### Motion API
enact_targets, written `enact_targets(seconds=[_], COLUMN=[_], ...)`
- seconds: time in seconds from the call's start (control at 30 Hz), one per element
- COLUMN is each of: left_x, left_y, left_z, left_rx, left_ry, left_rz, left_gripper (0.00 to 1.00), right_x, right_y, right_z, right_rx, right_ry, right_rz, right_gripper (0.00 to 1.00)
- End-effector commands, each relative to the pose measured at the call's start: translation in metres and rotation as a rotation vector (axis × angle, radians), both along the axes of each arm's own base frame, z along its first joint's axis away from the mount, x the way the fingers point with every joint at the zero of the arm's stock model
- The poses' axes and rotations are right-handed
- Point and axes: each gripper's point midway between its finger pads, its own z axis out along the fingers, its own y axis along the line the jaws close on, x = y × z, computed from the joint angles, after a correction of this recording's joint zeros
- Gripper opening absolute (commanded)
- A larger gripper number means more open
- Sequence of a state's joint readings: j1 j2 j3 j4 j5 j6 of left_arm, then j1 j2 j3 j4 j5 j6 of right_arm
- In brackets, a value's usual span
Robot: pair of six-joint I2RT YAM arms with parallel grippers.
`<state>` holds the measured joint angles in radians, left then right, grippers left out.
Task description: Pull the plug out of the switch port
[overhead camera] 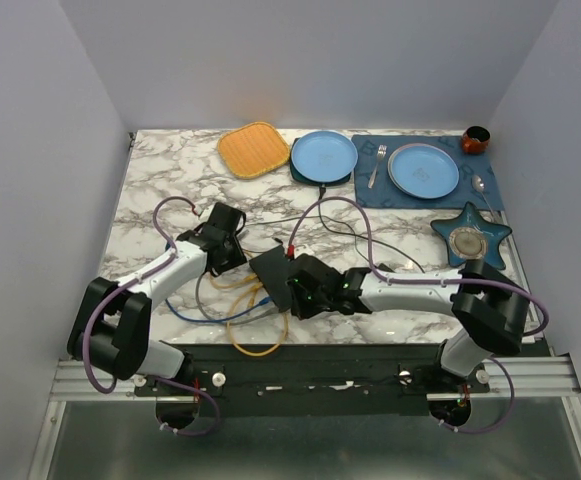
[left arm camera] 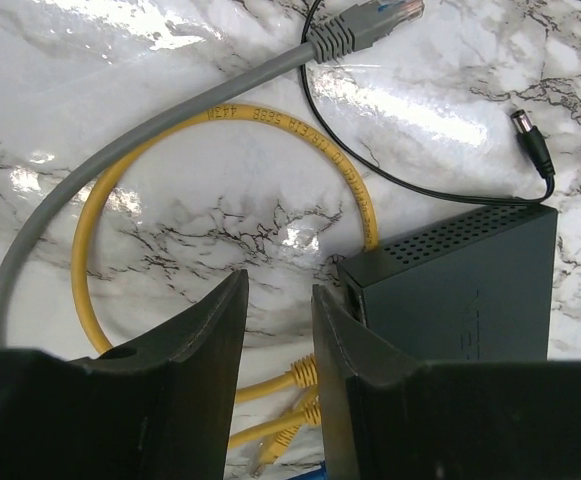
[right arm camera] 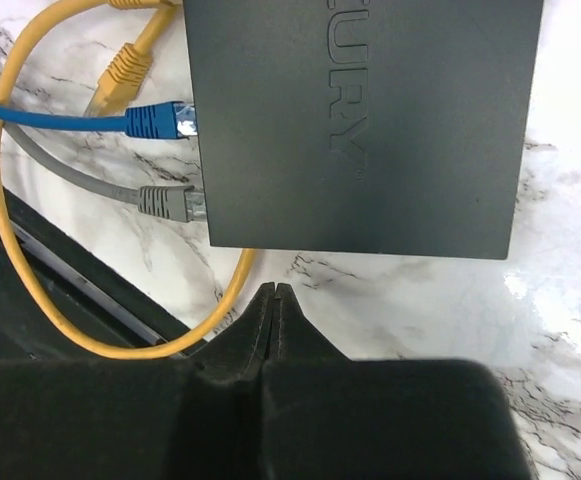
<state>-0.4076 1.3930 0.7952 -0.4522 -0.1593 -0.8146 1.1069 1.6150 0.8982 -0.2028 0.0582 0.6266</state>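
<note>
The switch (overhead camera: 270, 272) is a flat black box lying between my two grippers, also in the left wrist view (left arm camera: 460, 290) and the right wrist view (right arm camera: 360, 120). A blue plug (right arm camera: 155, 120) and a grey plug (right arm camera: 167, 202) sit in ports on its left edge. Yellow plugs (left arm camera: 310, 375) run toward the same edge, where my finger hides their ends. My left gripper (left arm camera: 278, 283) hangs open beside the switch's port corner, nothing between its tips. My right gripper (right arm camera: 273, 290) is shut and empty, a short way off the switch's near edge.
A loose grey plug (left arm camera: 365, 30), a black barrel plug (left arm camera: 530, 140) and a yellow cable loop (left arm camera: 150, 150) lie on the marble. At the back are an orange mat (overhead camera: 254, 149), two blue plates (overhead camera: 324, 155), a star coaster (overhead camera: 471, 235) and a cup (overhead camera: 476, 139).
</note>
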Motion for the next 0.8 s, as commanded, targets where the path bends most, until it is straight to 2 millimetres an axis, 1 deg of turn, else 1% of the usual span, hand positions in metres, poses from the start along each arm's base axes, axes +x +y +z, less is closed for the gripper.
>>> enact_targets(seconds=[0.0, 0.03, 0.07, 0.1, 0.13, 0.2, 0.23, 0.3, 0.33, 0.37, 0.4, 0.43, 0.47, 0.5, 0.53, 0.57, 0.6, 0.63, 0.67, 0.7, 0.73, 0.77], left_x=[-0.010, -0.011, -0.013, -0.015, -0.015, -0.015, -0.015, -0.015, -0.014, -0.013, -0.013, -0.010, -0.010, -0.009, -0.007, -0.006, -0.005, -0.001, 0.000, 0.002, 0.007, 0.010], left_y=[-0.010, -0.012, -0.013, -0.016, -0.018, -0.021, -0.026, -0.030, -0.032, -0.033, -0.034, -0.036, -0.038, -0.040, -0.043, -0.044, -0.046, -0.049, -0.051, -0.053, -0.055, -0.057], left_z=[-0.015, -0.018, -0.020, -0.022, -0.023, -0.024, -0.023, -0.023, -0.023, -0.023, -0.023, -0.023, -0.024, -0.024, -0.025, -0.024, -0.025, -0.024, -0.024, -0.022, -0.021, -0.020], left_rx=[-0.058, -0.070, -0.073, -0.089, -0.095, -0.107, -0.132, -0.147, -0.158, -0.164, -0.169, -0.175, -0.184, -0.194, -0.201, -0.209, -0.219, -0.228, -0.233, -0.240, -0.248, -0.252], left_ry=[0.048, 0.054, 0.062, 0.075, 0.077, 0.084, 0.085, 0.088, 0.086, 0.085, 0.083, 0.083, 0.088, 0.089, 0.090, 0.092, 0.095, 0.089, 0.091, 0.088, 0.086, 0.082], left_rz=[-0.031, -0.039, -0.043, -0.056, -0.061, -0.074, -0.090, -0.098, -0.104, -0.102, -0.103, -0.103, -0.103, -0.102, -0.103, -0.104, -0.099, -0.100, -0.100, -0.102, -0.099, -0.098], left_gripper=[0.42, 0.42, 0.41, 0.41, 0.41, 0.41, 0.40, 0.40, 0.40, 0.39, 0.39, 0.39, 0.39, 0.39, 0.39, 0.39, 0.39, 0.38, 0.38, 0.39, 0.39, 0.39], right_x=[0.013, 0.018, 0.023, 0.030, 0.043, 0.055, 0.067, 0.081, 0.094, 0.103, 0.109, 0.121, 0.127, 0.136, 0.145, 0.150, 0.161, 0.168, 0.171, 0.176, 0.190, 0.197], right_y=[0.003, 0.000, -0.003, -0.006, -0.009, -0.017, -0.024, -0.030, -0.039, -0.039, -0.040, -0.045, -0.045, -0.038, -0.037, -0.035, -0.023, -0.021, -0.018, -0.012, -0.006, -0.002], right_z=[-0.009, -0.014, -0.015, -0.015, -0.014, -0.015, -0.014, -0.010, -0.010, -0.005, -0.006, -0.007, -0.005, -0.002, -0.001, 0.001, 0.012, 0.006, 0.004, 0.007, 0.009, 0.012], right_rx=[-0.030, -0.053, -0.070, -0.079, -0.082, -0.100, -0.102, -0.095, -0.094, -0.085, -0.083, -0.082, -0.086, -0.074, -0.070, -0.070, -0.036, -0.041, -0.045, -0.028, -0.016, -0.008], right_ry=[-0.030, -0.029, -0.028, -0.035, -0.035, -0.030, -0.032, -0.032, -0.028, -0.035, -0.029, -0.024, -0.026, -0.023, -0.022, -0.022, -0.032, -0.019, -0.006, 0.005, 0.000, 0.002], right_rz=[-0.064, -0.082, -0.099, -0.118, -0.152, -0.183, -0.215, -0.243, -0.277, -0.284, -0.285, -0.304, -0.298, -0.290, -0.298, -0.291, -0.281, -0.282, -0.277, -0.267, -0.274, -0.265], right_gripper=[0.03, 0.03, 0.03, 0.03, 0.03, 0.03, 0.03, 0.03, 0.03, 0.04, 0.04, 0.04, 0.04, 0.04, 0.04, 0.04, 0.04, 0.04, 0.04, 0.04, 0.04, 0.04])
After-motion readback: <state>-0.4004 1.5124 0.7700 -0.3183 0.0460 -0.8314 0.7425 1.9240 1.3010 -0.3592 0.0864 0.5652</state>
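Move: From the right hand the switch's middle lies about 9 cm ahead, 4 cm to the left and 2 cm down, its near short end just ahead of the shut fingertips. On its port side, the blue plug is 7 cm left and 1 cm ahead of that hand, the yellow plugs 10 cm left and 6 cm ahead. From the left hand, the switch's middle is 9 cm right, 3 cm back and 3 cm down, the yellow plugs 4 cm right and 5 cm back. Shut right fingertips push the switch's near end forward about 17 cm, while the left eases down and right. ##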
